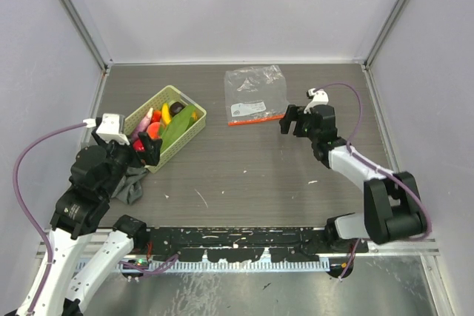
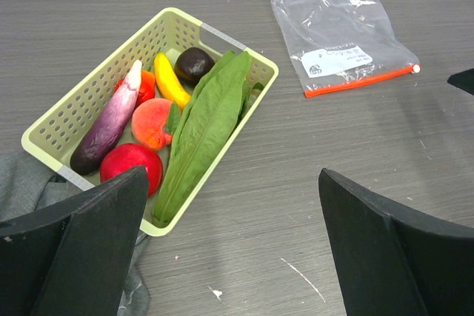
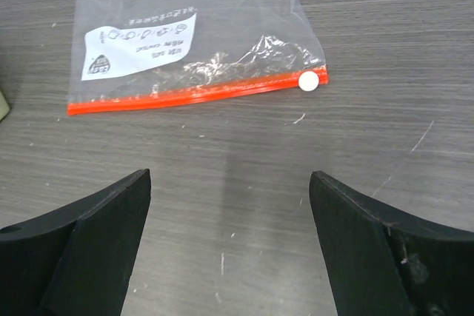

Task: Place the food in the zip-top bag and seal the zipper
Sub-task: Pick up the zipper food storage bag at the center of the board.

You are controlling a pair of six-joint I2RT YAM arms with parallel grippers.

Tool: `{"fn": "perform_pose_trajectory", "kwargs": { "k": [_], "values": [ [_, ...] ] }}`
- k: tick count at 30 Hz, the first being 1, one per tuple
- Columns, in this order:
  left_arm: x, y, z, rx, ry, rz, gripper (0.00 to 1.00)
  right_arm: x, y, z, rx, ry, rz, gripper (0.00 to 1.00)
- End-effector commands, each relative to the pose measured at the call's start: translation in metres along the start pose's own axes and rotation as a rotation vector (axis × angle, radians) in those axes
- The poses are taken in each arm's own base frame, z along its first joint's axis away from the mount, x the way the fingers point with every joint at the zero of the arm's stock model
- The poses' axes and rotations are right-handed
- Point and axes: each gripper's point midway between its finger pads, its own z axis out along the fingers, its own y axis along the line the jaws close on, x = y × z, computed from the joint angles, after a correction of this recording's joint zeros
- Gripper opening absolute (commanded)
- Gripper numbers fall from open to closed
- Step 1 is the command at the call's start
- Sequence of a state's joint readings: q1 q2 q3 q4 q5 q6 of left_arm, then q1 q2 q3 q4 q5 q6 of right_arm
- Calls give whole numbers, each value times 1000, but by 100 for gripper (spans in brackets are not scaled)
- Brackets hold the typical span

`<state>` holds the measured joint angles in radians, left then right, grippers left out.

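Note:
The food lies in a basket: a green leaf [image 2: 204, 127], banana [image 2: 170, 81], red piece [image 2: 133, 164], orange piece [image 2: 152, 122], pink-purple piece [image 2: 111, 120] and dark brown piece [image 2: 194, 63]. The zip-top bag [image 1: 255, 94] lies flat and empty at the back of the table, its red-orange zipper [image 3: 192, 94] along the near edge with a white slider [image 3: 308, 81] at one end. My left gripper [image 2: 233, 205] hangs open just in front of the basket. My right gripper [image 3: 229, 183] is open over bare table, a little short of the zipper.
The yellow-green mesh basket [image 2: 96, 83] sits at the left, angled. A grey cloth [image 1: 132, 186] lies bunched by its near corner, under the left arm. White walls close the table at the back and sides. A black rail [image 1: 237, 246] runs along the near edge.

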<state>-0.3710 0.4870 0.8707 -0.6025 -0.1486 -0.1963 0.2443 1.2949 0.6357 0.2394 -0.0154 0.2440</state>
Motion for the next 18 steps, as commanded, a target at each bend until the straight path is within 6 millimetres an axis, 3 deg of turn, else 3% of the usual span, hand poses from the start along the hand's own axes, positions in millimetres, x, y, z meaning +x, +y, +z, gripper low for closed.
{"fn": "perform_pose_trajectory", "kwargs": {
  "k": [1,11,18],
  "values": [
    [-12,-6,4,25,-38,-6,98,-45,14,25,-146,-98,11,91],
    [-8,-6,7,22,-19,-4,98,-59,-11,100,-96,-47,-19,91],
    [-6,-7,10,27,-6,-8,98,-56,-27,154,-39,4,22,89]
  ]
}}
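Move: The zip-top bag lies flat, its middle about 20 cm ahead of the right hand, 9 cm to its left and 10 cm below. Its white slider, at the right end of the orange zipper, is nearer: some 11 cm ahead and 1 cm right. The food basket stands about 5 cm ahead of this hand and 37 cm left. From the left hand the bag is roughly 28 cm ahead, 30 cm right and 27 cm down. The right hand, fingers still open, reaches about 13 cm forward, sinking slightly, over the zip-top bag's right side. ##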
